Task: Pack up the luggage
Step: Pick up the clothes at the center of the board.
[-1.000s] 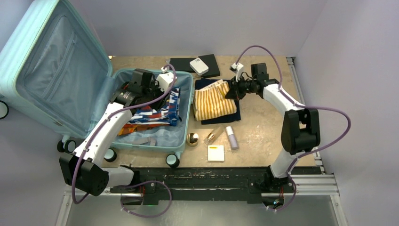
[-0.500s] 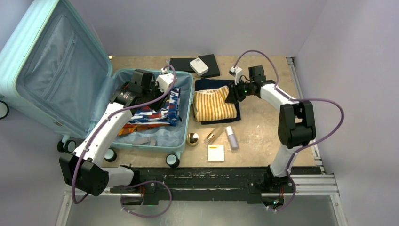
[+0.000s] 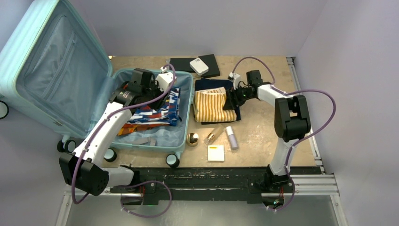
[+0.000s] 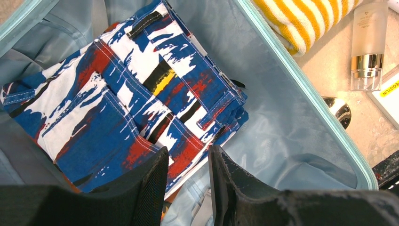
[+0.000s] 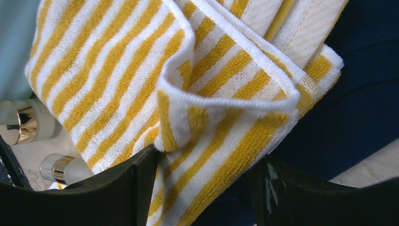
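Note:
The luggage (image 3: 51,70), a pale mint hard-shell suitcase, lies open at the left with its lid raised. Folded blue, red and white patterned shorts (image 3: 162,110) (image 4: 141,94) lie in its lined base. My left gripper (image 3: 131,98) (image 4: 188,162) hovers over the shorts' near edge, open with nothing between its fingers. A yellow-and-white striped towel (image 3: 209,106) (image 5: 108,70) rests on a navy garment (image 3: 236,117) (image 5: 367,94) right of the case. My right gripper (image 3: 230,101) (image 5: 204,157) stands open at the towel's right edge, with a rumpled corner lying loose between the jaws.
A black pouch (image 3: 181,64) with a white box (image 3: 199,66) on it sits at the back. In front of the towel lie a gold ball (image 3: 192,139), a perfume bottle (image 3: 212,136), a white tube (image 3: 230,137) and a yellow-white card (image 3: 216,153).
My right gripper went from shut to open, let the lifted towel corner drop, and moved down to the towel's edge. The left arm has not moved.

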{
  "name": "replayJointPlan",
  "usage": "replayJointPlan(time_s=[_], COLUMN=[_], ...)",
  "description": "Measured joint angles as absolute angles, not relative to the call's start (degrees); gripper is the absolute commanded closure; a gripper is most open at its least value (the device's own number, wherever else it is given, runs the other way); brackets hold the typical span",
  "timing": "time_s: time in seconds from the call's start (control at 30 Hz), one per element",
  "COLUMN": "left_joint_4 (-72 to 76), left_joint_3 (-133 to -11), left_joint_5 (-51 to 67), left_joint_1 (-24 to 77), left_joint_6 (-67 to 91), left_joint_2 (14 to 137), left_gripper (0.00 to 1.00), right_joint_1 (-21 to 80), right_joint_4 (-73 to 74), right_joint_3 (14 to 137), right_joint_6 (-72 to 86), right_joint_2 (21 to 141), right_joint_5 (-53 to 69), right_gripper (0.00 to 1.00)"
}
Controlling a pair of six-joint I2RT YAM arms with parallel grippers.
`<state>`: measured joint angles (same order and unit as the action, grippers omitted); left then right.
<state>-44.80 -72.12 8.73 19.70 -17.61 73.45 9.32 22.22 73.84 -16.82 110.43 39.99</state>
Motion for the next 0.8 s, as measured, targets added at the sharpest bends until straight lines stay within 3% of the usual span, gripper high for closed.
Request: replayJointPlan(time_s=[0.1,0.17,0.23,0.33,0.8], left_joint_4=[-44.9,-45.1,-45.1,-45.2,-45.5], left_joint_3=[-72.3,-72.5,-72.6,-72.7,-72.7], left_joint_5=[8.8,8.7,8.7,8.7,8.7], left_joint_1=[19.7,19.7,19.7,19.7,19.7], left_joint_6=[-17.6,-17.6,-17.6,-17.6,-17.7], left_joint_2=[73.5,73.6,73.7,73.9,74.1], left_gripper=[0.64,0.64,0.63,0.64,0.64], right_joint_1=[9.3,9.3,9.2,9.1,9.1], right_joint_4=[22.2,22.2,22.3,22.4,23.7], right_joint_3=[74.0,74.2,74.8,75.2,75.3], right_joint_6=[-16.8,-16.8,-17.0,-17.1,-17.1], right_joint_2=[112.2,113.2,113.8,114.3,108.9], right_joint_5=[40.6,41.7,42.5,43.7,46.1], right_gripper=[0.33,0.42,0.6,0.99,1.0])
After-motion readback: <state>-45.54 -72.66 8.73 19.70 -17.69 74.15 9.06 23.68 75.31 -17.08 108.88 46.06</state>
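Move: The striped towel lies with its middle about 6 cm to the right hand's left, level with it fore and aft and some 3 cm below, the open fingers already at its right-hand side. The navy cloth beneath it is centred roughly 5 cm left, 1 cm ahead. Closer to the base stand the glass bottle, about 13 cm back and 6 cm left, and the white bottle, 15 cm back and 1 cm right. From the left hand the towel is some 9 cm ahead, 22 cm right and 19 cm lower. Sinking about 1.5 cm onto the right-hand side of the striped towel while easing 1 cm left, the right hand shuts its wide-open fingers on a fold of the cloth. Keeping that pinch, it then rises some 4 cm nearly straight up, with a slight tilt of the wrist. ##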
